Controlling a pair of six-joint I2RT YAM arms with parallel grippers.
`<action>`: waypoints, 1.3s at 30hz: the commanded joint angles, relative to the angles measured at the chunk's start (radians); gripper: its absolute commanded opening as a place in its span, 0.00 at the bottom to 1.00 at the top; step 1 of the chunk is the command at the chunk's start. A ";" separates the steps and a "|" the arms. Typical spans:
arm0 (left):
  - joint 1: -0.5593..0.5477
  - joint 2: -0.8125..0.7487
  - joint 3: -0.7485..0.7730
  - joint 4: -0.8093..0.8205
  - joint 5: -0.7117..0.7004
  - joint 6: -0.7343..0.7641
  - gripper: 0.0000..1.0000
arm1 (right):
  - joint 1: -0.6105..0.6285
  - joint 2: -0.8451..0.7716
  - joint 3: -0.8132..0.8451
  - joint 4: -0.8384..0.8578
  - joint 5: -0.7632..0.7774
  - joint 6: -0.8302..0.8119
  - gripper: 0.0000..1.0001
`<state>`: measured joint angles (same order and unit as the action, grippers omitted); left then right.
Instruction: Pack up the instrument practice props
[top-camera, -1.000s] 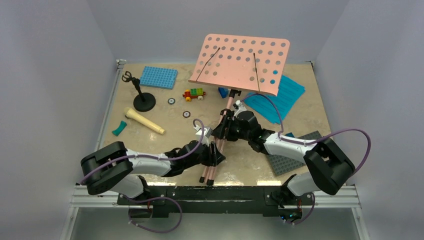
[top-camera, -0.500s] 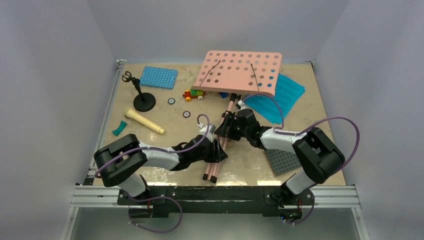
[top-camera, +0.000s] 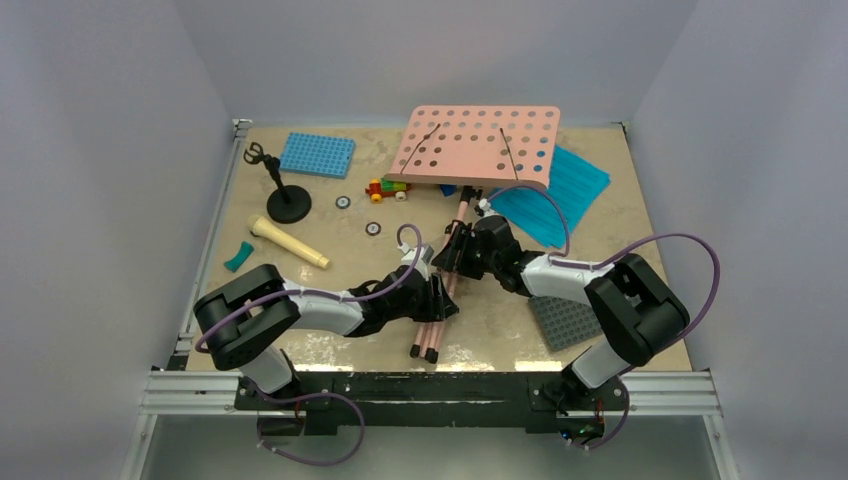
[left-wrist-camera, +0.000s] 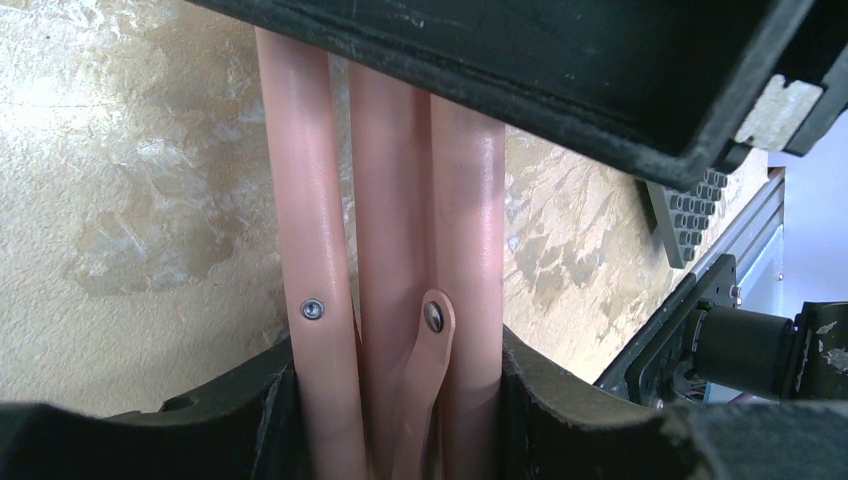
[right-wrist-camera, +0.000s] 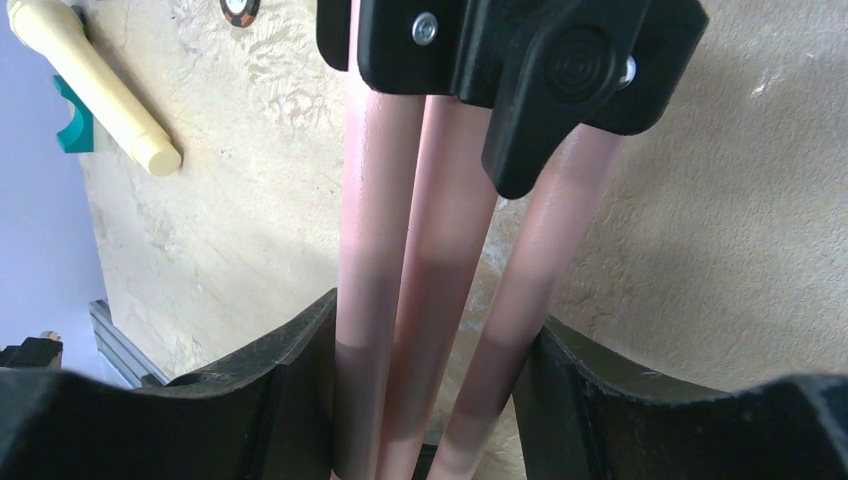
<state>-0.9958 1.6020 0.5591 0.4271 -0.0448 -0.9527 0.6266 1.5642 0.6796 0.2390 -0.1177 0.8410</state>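
Note:
The pink music stand lies tilted toward the far side, its hole-dotted board (top-camera: 480, 145) low over the table's far middle and its folded legs (top-camera: 440, 300) pointing at the near edge. My left gripper (top-camera: 434, 300) is shut on the bundled legs (left-wrist-camera: 400, 230) near the feet, the tubes pressed between both fingers (left-wrist-camera: 250, 415). My right gripper (top-camera: 463, 250) is shut on the same legs (right-wrist-camera: 440, 270) just below the black clamp knob (right-wrist-camera: 530, 60). Cyan sheet-music pages (top-camera: 570, 195) lie partly under the board. The cream microphone (top-camera: 288, 243) and the black mic stand (top-camera: 285, 195) are at the left.
A blue baseplate (top-camera: 317, 154) lies far left and a grey baseplate (top-camera: 565, 320) near right. A small brick train (top-camera: 387, 187), two little discs (top-camera: 342, 201) and a teal piece (top-camera: 238, 256) are scattered on the tabletop. Walls enclose three sides.
The stand has tipped down and away: its board dropped lower and flatter over the far side. Both arms shifted slightly with the legs, still gripping them.

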 joint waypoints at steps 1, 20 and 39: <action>0.019 0.020 0.007 0.008 -0.107 0.100 0.00 | 0.001 -0.012 0.031 0.045 0.055 -0.169 0.50; 0.019 0.031 -0.047 0.083 -0.104 0.086 0.00 | 0.000 -0.154 -0.064 0.003 0.109 -0.158 0.81; 0.019 0.051 -0.026 0.003 -0.008 0.067 0.28 | 0.023 -0.720 -0.263 -0.281 0.065 -0.250 0.81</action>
<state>-0.9768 1.6360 0.5591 0.4843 -0.0025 -0.9672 0.6479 0.9463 0.4446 0.0429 -0.0479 0.6247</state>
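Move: Both hands already grip the music stand's folded pink legs, so the gripped part lies right at each hand. From the right hand, the pink tray is about 24 cm ahead and 5 cm right, a little higher. The turquoise sheet lies about 13 cm ahead and 23 cm right, and the grey baseplate some 11 cm back and 24 cm right, both about 5 cm lower. Right fingers open off the stand's legs, then retreat up, back and right about 10 cm; left keeps its grip. ##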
